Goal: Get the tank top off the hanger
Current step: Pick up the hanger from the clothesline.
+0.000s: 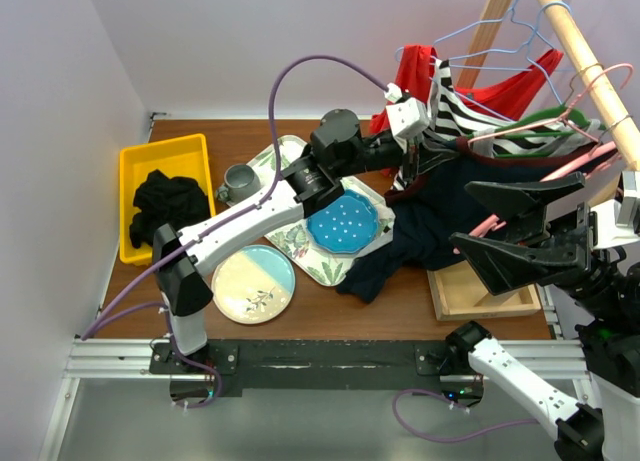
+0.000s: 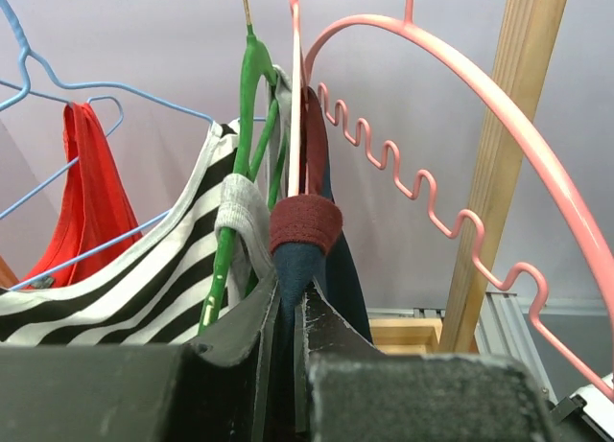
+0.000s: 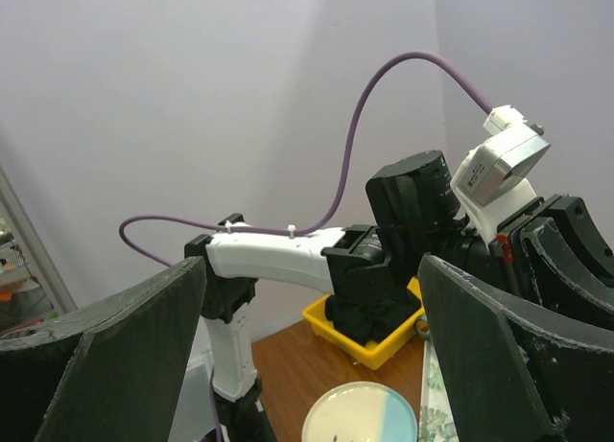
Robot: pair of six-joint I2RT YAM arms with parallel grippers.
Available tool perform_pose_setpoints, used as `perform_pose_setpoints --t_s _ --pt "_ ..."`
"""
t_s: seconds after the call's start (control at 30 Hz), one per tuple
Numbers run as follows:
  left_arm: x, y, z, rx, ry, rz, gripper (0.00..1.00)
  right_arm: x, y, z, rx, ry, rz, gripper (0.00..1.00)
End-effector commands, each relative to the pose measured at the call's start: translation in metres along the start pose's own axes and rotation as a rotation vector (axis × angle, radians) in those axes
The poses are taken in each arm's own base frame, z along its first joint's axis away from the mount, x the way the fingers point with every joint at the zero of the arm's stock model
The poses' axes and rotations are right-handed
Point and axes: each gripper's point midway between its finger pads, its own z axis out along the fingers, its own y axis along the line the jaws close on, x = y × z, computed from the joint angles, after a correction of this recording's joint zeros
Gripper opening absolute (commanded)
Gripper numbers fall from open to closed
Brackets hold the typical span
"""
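The navy tank top (image 1: pixel 425 226) hangs from the pink hanger (image 1: pixel 545 166) on the rack, and its lower part droops onto the table. In the left wrist view its navy strap (image 2: pixel 293 260), edged with a maroon band, rises beside the pink hanger (image 2: pixel 460 87). My left gripper (image 2: pixel 288 293) is shut on that strap just below the band. From above, the left gripper (image 1: pixel 428 156) reaches into the hung clothes. My right gripper (image 1: pixel 463 216) stands wide open to the right of the garment with nothing between its fingers. In its own view, the right gripper (image 3: pixel 312 269) frames the left arm.
A striped top (image 2: pixel 125 269) on a blue hanger (image 2: pixel 251 97) and a red top (image 2: pixel 91 193) on a blue hanger hang to the left on the wooden rod (image 1: pixel 590 61). On the table are a yellow bin (image 1: pixel 165 151) holding black cloth, a grey mug (image 1: pixel 238 183), a tray (image 1: pixel 300 243), a blue plate (image 1: pixel 342 224), a cream plate (image 1: pixel 253 283) and the rack's wooden base (image 1: pixel 480 293).
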Motion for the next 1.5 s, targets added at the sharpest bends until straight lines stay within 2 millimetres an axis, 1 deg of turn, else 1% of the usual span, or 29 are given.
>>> perform_pose_setpoints --t_s 0.0,0.03,0.07,0.13,0.2,0.43,0.53,0.6,0.67,0.7,0.73,0.77,0.8,0.83,0.93,1.0,1.07,1.1,1.13,1.17,1.2,1.23,1.27,1.3,1.37,1.4,1.43,1.47 --pt "-0.079 -0.013 -0.013 0.010 -0.233 0.087 0.00 -0.009 0.000 0.003 0.002 -0.029 -0.006 0.97" --pt "-0.079 -0.015 -0.016 0.006 -0.239 0.085 0.00 -0.010 0.001 0.003 0.000 -0.031 -0.008 0.97" --pt "-0.087 -0.015 -0.019 0.004 -0.268 0.098 0.00 -0.009 0.001 0.004 0.000 -0.030 -0.007 0.97" --pt "-0.091 -0.017 -0.026 -0.004 -0.292 0.100 0.00 -0.008 0.000 0.004 -0.001 -0.026 -0.004 0.97" --pt "-0.102 -0.019 -0.030 -0.004 -0.336 0.108 0.00 -0.008 0.000 0.005 -0.001 -0.028 -0.003 0.97" --pt "-0.115 -0.018 -0.030 -0.011 -0.375 0.108 0.00 -0.010 0.001 0.005 -0.005 -0.031 -0.002 0.97" --pt "-0.117 -0.017 -0.030 -0.017 -0.375 0.112 0.00 -0.010 0.001 0.004 -0.003 -0.033 -0.003 0.97" --pt "-0.112 -0.015 -0.032 -0.024 -0.364 0.111 0.00 -0.011 0.001 0.004 0.000 -0.036 -0.007 0.97" --pt "-0.117 -0.017 -0.038 -0.029 -0.375 0.115 0.00 -0.011 0.000 0.003 0.004 -0.037 -0.010 0.97" --pt "-0.110 -0.015 -0.040 -0.033 -0.365 0.109 0.00 -0.010 -0.001 0.003 0.008 -0.034 -0.009 0.97" --pt "-0.118 -0.017 -0.045 -0.033 -0.386 0.116 0.00 -0.010 0.000 0.003 0.007 -0.035 -0.009 0.97" --pt "-0.119 -0.017 -0.048 -0.036 -0.394 0.115 0.00 -0.009 -0.001 0.003 0.007 -0.032 -0.008 0.97" --pt "-0.116 -0.016 -0.051 -0.041 -0.390 0.112 0.00 -0.008 -0.001 0.004 0.004 -0.027 -0.007 0.97" --pt "-0.121 -0.016 -0.054 -0.040 -0.403 0.114 0.00 -0.008 -0.001 0.004 0.003 -0.027 -0.002 0.97" --pt "-0.125 -0.013 -0.056 -0.041 -0.409 0.119 0.00 -0.007 0.000 0.005 -0.003 -0.022 0.003 0.97" --pt "-0.123 -0.011 -0.058 -0.047 -0.404 0.118 0.00 -0.006 -0.001 0.006 0.000 -0.019 0.006 0.97" --pt "-0.126 -0.011 -0.062 -0.052 -0.406 0.118 0.00 -0.006 -0.002 0.006 0.007 -0.022 0.006 0.97" --pt "-0.122 -0.008 -0.064 -0.057 -0.399 0.117 0.00 -0.005 -0.003 0.006 0.011 -0.020 0.007 0.97" --pt "-0.124 -0.010 -0.068 -0.053 -0.397 0.120 0.00 -0.006 -0.004 0.007 0.015 -0.020 0.009 0.97" --pt "-0.123 -0.009 -0.070 -0.057 -0.391 0.119 0.00 -0.005 -0.006 0.007 0.023 -0.018 0.011 0.97" --pt "-0.118 -0.009 -0.071 -0.057 -0.376 0.114 0.00 -0.004 -0.007 0.007 0.026 -0.015 0.011 0.96" --pt "-0.120 -0.011 -0.075 -0.057 -0.369 0.113 0.00 -0.002 -0.009 0.009 0.031 -0.009 0.016 0.96" --pt "-0.116 -0.010 -0.077 -0.063 -0.356 0.107 0.00 -0.003 -0.010 0.010 0.034 -0.010 0.018 0.96" --pt "-0.109 -0.009 -0.079 -0.069 -0.335 0.099 0.00 -0.002 -0.011 0.011 0.039 -0.007 0.023 0.96" --pt "-0.106 -0.011 -0.087 -0.078 -0.303 0.093 0.00 -0.004 -0.013 0.014 0.048 -0.005 0.024 0.96" --pt "-0.093 -0.009 -0.089 -0.090 -0.272 0.082 0.00 -0.004 -0.014 0.015 0.056 -0.004 0.024 0.96" --pt "-0.096 -0.011 -0.098 -0.108 -0.265 0.080 0.00 -0.005 -0.016 0.016 0.067 -0.003 0.019 0.95" --pt "-0.093 -0.011 -0.103 -0.121 -0.255 0.079 0.00 -0.006 -0.020 0.018 0.087 0.002 0.017 0.95"
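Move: The left hand already pinches the near end of the tank top's pink hanger, the maroon-trimmed cloth on it; the hanger's middle lies about 17 cm right, 3 cm ahead and 8 cm higher. The rod beside its hook is some 21 cm right, 4 cm ahead and 22 cm up. The green hanger is about 20 cm right, 8 cm ahead and 5 cm up, the empty pink hanger 13 cm right, 8 cm back and 3 cm up. From the right hand the held hanger's middle lies about 17 cm ahead, 15 cm right and 3 cm below. Keeping its shut grip on the hanger's end and the cloth there, the left hand draws the hanger left, away from the clothesline rod, by about 8 cm, climbing some 3 cm in all while its fingertips tip up about 10 degrees. It begins slowly, with a slight dip and then a lift and a small draw back, and most of the leftward pull comes in the second half, past the striped shirt. ##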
